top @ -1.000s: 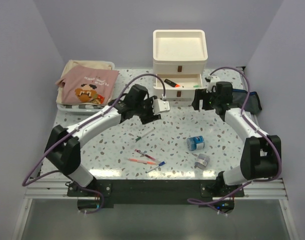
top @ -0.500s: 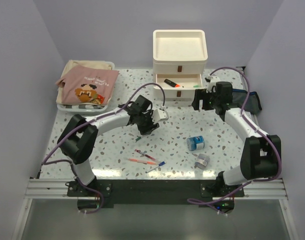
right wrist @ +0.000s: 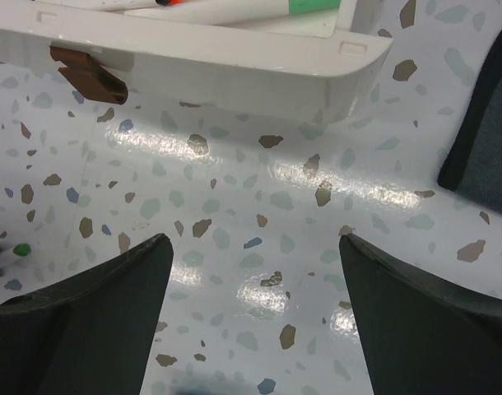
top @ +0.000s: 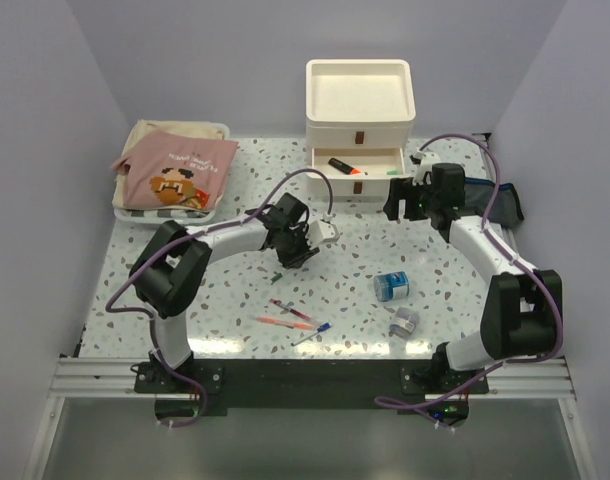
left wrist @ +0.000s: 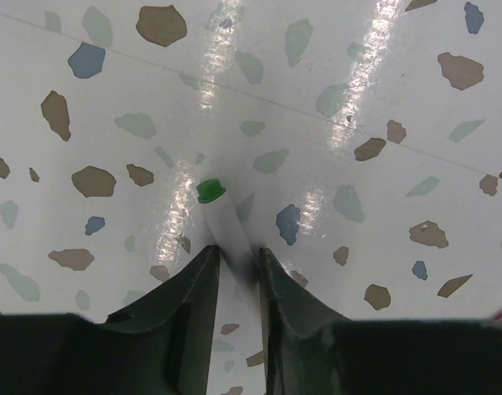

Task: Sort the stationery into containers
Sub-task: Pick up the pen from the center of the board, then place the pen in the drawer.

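Observation:
A white marker with a green cap (left wrist: 221, 220) lies on the speckled table, and my left gripper (left wrist: 239, 255) is down over it with both fingers closed against its barrel. From above, that marker (top: 278, 275) pokes out beside the left gripper (top: 296, 256). My right gripper (right wrist: 253, 240) hangs open over bare table just in front of the open drawer (right wrist: 234, 56) of the cream drawer unit (top: 360, 100). An orange marker (top: 343, 166) lies in that drawer. The navy pouch (top: 497, 200) sits at the right edge.
Thin red pens (top: 289, 310) and a blue-tipped pen (top: 314, 333) lie near the front edge. A blue-labelled jar (top: 391, 286) and a small clear-grey container (top: 404, 322) sit front right. A tray with a folded pink cloth (top: 175, 172) is at the back left.
My left arm has swung down and toward the front onto the green-capped marker, and its jaws have narrowed around it. The right arm has not moved.

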Robot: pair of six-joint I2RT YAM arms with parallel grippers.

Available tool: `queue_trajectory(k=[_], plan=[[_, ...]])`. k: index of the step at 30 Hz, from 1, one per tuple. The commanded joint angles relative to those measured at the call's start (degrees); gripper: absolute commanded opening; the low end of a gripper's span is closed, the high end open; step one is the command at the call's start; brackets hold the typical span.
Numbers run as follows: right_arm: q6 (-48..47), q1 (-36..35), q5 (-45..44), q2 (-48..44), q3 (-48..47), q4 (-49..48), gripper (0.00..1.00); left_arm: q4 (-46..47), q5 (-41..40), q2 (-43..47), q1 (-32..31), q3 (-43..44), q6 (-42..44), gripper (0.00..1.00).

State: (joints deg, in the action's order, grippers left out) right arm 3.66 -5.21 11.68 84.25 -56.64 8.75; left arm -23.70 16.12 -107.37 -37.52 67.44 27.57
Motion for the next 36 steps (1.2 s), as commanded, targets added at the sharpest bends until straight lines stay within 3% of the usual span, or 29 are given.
queue_trajectory(k=[1,6,9,14,21,25,36], plan=[[-0.14,0.2,0.01,-0.58,-0.22,-1.9,0.86,0.24,0.49,-1.0,0.25,0.33,0.2,0.26],[-0.32,0.2,0.01,-0.31,-0.57,-1.99,0.86,-1.08,1.98,-2.4,0.25,1.2,1.08,0.05],[-0.67,0.2,-0.17,-0.31,-0.66,-1.72,0.86,-3.97,4.18,-0.92,0.34,2.87,2.75,0.0],[-0.94,0.12,-0.34,-0.23,-0.66,-1.72,0.86,-8.55,6.55,4.53,0.34,10.77,5.91,0.0],[-0.94,0.2,-0.34,0.04,-0.75,-2.07,0.86,-10.49,9.37,3.75,0.25,26.85,11.19,0.0],[0.03,0.2,-1.31,0.04,-1.36,-1.72,0.86,-2.42,6.04,2.08,0.08,33.36,11.54,0.0],[0.03,0.2,-1.75,-0.84,-1.19,-1.72,0.86,13.57,-1.79,-6.53,-0.36,38.29,19.71,0.0]])
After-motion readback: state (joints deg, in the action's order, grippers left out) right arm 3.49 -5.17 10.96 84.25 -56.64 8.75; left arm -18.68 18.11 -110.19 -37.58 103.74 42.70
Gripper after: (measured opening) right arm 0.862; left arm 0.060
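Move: The pen lies right at the left hand's fingertips, its middle about 1 cm nearer the base and a touch below the hand point. The open drawer is some 22 cm ahead and 14 cm to the right, around 5 cm higher. The red pen lies about 10 cm back, level sideways; the orange pen is 13 cm back and 2 cm left. From the right hand the pen is roughly 11 cm back, 26 cm left and 12 cm below. Staying put at first, the left hand closes its fingers from about a third open and pinches the pen near its middle. It then climbs about 24 cm while swinging some 14 cm forward and 10 cm right towards the open drawer, keeping the pen gripped and tipping the fingers up and forward by roughly 40 degrees; by the end it travels almost level. ##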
